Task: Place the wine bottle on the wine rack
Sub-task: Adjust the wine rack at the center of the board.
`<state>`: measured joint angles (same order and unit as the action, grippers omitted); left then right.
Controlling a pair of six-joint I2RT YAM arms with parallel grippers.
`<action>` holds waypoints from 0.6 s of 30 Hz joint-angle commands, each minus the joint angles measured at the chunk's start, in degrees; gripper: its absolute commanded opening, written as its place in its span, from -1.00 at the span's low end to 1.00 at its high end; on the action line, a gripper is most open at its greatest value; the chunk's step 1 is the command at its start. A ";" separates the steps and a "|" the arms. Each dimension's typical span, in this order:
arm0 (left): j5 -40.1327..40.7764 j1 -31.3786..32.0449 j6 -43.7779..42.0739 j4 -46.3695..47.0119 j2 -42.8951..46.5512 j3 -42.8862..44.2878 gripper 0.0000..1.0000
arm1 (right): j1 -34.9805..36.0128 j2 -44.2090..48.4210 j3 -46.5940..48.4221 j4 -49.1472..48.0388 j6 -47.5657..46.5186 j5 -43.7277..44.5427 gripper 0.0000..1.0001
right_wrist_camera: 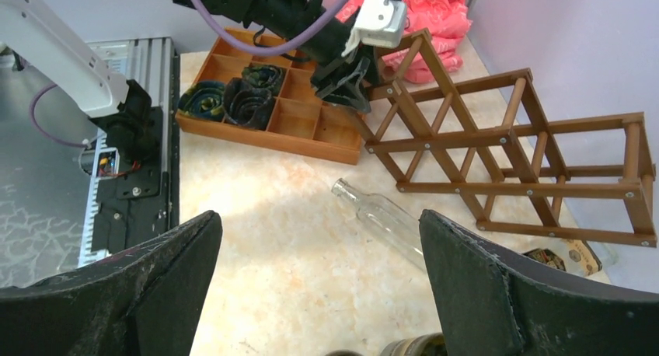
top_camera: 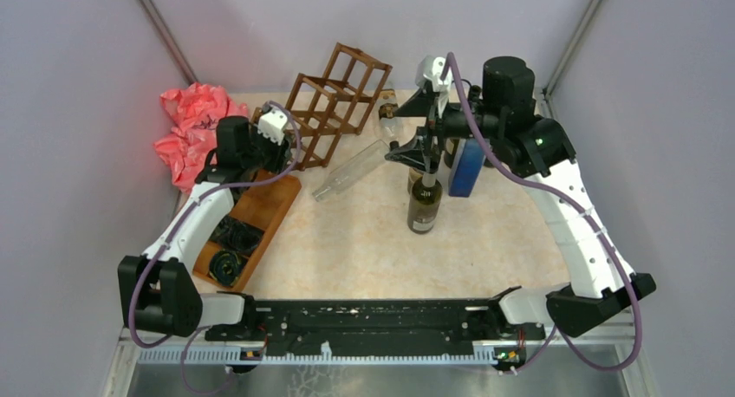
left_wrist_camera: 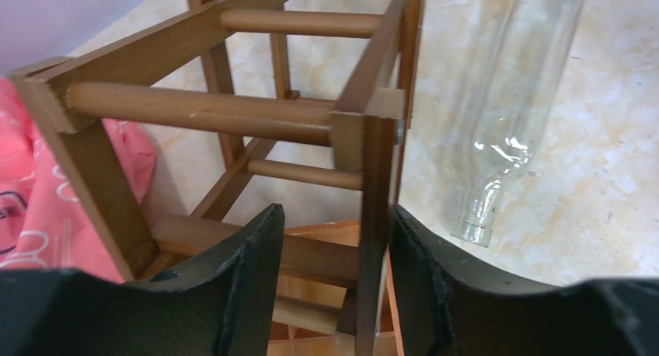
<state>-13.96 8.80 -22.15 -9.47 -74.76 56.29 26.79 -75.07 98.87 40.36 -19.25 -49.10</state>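
Observation:
The dark brown wine rack (top_camera: 338,102) lies tilted at the back of the table. My left gripper (top_camera: 282,154) is at its near left corner. In the left wrist view its jaws (left_wrist_camera: 334,212) straddle one upright slat of the rack (left_wrist_camera: 202,111). The slat rests against the right finger, with a gap to the left finger. A dark wine bottle (top_camera: 425,208) stands upright mid-table. My right gripper (top_camera: 425,159) hangs open over its neck, and the bottle's top (right_wrist_camera: 420,347) shows low between the wide jaws (right_wrist_camera: 319,216). A clear glass bottle (top_camera: 351,170) lies beside the rack.
A wooden compartment tray (top_camera: 260,202) holding black coiled items (top_camera: 227,263) sits at the left. A pink plastic bag (top_camera: 192,128) lies in the back left corner. A blue object (top_camera: 466,167) stands behind the dark bottle. Another bottle (top_camera: 386,111) lies to the right of the rack.

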 commanded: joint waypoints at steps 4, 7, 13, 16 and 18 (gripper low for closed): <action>6.88 -1.93 0.88 1.73 2.30 -0.66 0.22 | -2.26 4.05 -0.82 -2.37 0.61 -2.73 0.92; 8.23 -3.32 2.85 2.37 2.06 -0.36 0.24 | -3.33 5.10 -1.41 -2.32 0.62 -3.03 0.92; 7.09 -3.96 12.44 0.99 7.21 0.81 0.66 | -6.25 8.07 -2.19 0.77 -1.83 -4.94 0.92; 2.66 -3.99 16.87 0.62 13.31 -0.57 0.86 | -7.73 9.72 -1.99 3.86 -4.47 -6.06 0.93; -0.37 -3.96 20.92 -0.34 17.46 -1.09 0.97 | -8.77 10.65 -1.61 6.29 -6.44 -6.15 0.93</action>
<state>-8.38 4.97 -10.35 -9.69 -65.36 55.79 19.77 -67.68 96.36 43.05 -21.30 -52.77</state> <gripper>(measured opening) 0.958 0.961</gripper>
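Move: The near end post of the wine rack still stands between my left fingers, against the right one; the rack's middle is roughly 15 cm ahead, 9 cm to the right and 6 cm lower. The clear bottle lies some 8 cm ahead, 16 cm right and 16 cm below. The wooden tray's middle is about 12 cm back and 17 cm left, 16 cm down. From my empty right hand, the rack's middle is about 28 cm ahead, 17 cm left and 28 cm below. With my right-side finger still against the near end post, I draw my left hand about 4 cm to the left, turning it some 10 degrees counter-clockwise. Then I spread the fingers wide and lift about 5 cm off the rack, easing back a little. My open right hand meanwhile backs away from the rack, about 4 cm right and a little back and up. ##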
